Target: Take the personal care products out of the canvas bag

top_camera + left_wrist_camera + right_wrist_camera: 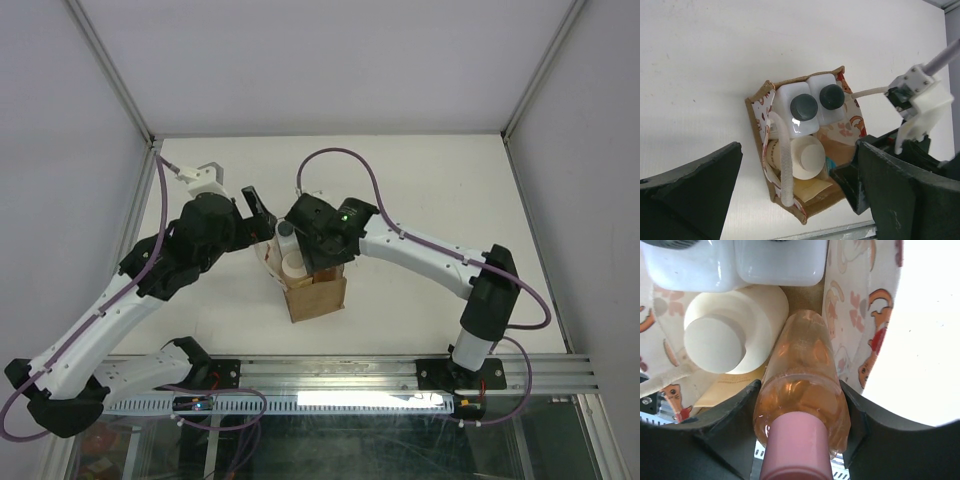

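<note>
The canvas bag (pixel 318 297) stands open on the white table near the front middle. In the left wrist view (pixel 830 202) it holds two white bottles with dark grey caps (pixel 802 112) (pixel 832 97) and the stout cream bottle (pixel 807 157). My right gripper (pixel 800 405) reaches into the bag and is shut on the slim orange bottle (pixel 802 375) just below its pink cap (pixel 797 452). The cream bottle (pixel 725 330) and the white bottles (pixel 685 265) stand beside it. My left gripper (pixel 800 195) is open and empty, above the bag's left side (pixel 258 208).
A white loop handle (pixel 785 165) lies across the bag's mouth over the cream bottle. An aluminium rail (pixel 400 375) runs along the table's near edge. Enclosure walls with metal posts (pixel 110 75) bound the table on the left, right and back.
</note>
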You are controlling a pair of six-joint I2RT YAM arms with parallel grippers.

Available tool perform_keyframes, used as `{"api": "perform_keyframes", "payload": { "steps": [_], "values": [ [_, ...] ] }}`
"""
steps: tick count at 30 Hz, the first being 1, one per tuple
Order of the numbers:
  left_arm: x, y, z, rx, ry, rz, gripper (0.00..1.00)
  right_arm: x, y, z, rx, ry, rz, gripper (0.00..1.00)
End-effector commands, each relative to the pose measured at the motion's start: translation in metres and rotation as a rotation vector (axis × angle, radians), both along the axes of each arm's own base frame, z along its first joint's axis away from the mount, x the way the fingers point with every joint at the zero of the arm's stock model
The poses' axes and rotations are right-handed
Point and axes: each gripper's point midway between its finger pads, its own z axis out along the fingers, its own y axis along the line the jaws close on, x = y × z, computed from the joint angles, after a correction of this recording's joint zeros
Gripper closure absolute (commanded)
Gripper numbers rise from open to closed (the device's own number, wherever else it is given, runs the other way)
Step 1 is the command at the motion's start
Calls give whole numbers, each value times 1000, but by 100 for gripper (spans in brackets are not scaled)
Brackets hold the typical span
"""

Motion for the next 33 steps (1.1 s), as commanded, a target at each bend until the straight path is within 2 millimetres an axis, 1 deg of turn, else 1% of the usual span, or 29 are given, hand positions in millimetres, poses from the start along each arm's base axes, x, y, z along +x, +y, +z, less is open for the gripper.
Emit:
{"api": "perform_keyframes", "payload": {
  "steps": [1, 4, 9, 13, 15, 18, 21, 24, 27, 29, 32, 33],
  "values": [
    [12, -9, 16, -25, -50, -1, 1, 20, 8, 102, 260, -172, -62, 100],
    [19, -12, 21, -7, -62, 3, 1, 26, 5, 124, 367, -157, -86, 100],
    [28, -10, 32, 23, -98, 26, 1, 35, 3, 171, 604, -132, -92, 100],
    [36, -7, 40, 60, -139, 37, 1, 49, -12, 207, 775, -106, -122, 100],
    [42, -7, 46, 85, -160, 38, 1, 58, -21, 219, 831, -89, -142, 100],
    [51, -10, 56, 124, -189, 33, 1, 65, -29, 236, 899, -66, -151, 100],
    [63, -13, 66, 168, -221, 27, 1, 74, -38, 259, 986, -62, -162, 100],
    [77, -17, 75, 197, -255, 19, 1, 89, -54, 280, 1074, -77, -198, 100],
    [87, -22, 81, 210, -270, -2, 1, 108, -73, 293, 1140, -88, -248, 100],
    [89, -25, 83, 206, -271, -14, 1, 121, -90, 296, 1153, -111, -291, 100],
    [86, -30, 82, 185, -270, -42, 1, 140, -119, 298, 1172, -156, -358, 100],
    [84, -31, 80, 178, -267, -51, 1, 147, -133, 299, 1174, -180, -389, 100]
  ]
}}
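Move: The right hand is down in the bag with its fingers already shut on the amber bottle with the pink cap. Clear table lies about 12 cm ahead, 15 cm to its right and 15 cm below. The cream jar stands level, some 5 cm left; the nearer white bottle is about 6 cm ahead and 3 cm left. From the left hand, the left-hand white bottle is about 3 cm ahead, 6 cm right and 18 cm lower. Keeping its pinch on the amber bottle, the right hand pulls it up out of the bag, about 20 cm, swinging ever more forward and right (some 14 and 11 cm) over clear table; the wrist rolls some 55 degrees, bringing the fingers round to point left, and turns clockwise. The left hand, empty and wide open, goes forward about 8 cm and, after a small dip, up. ##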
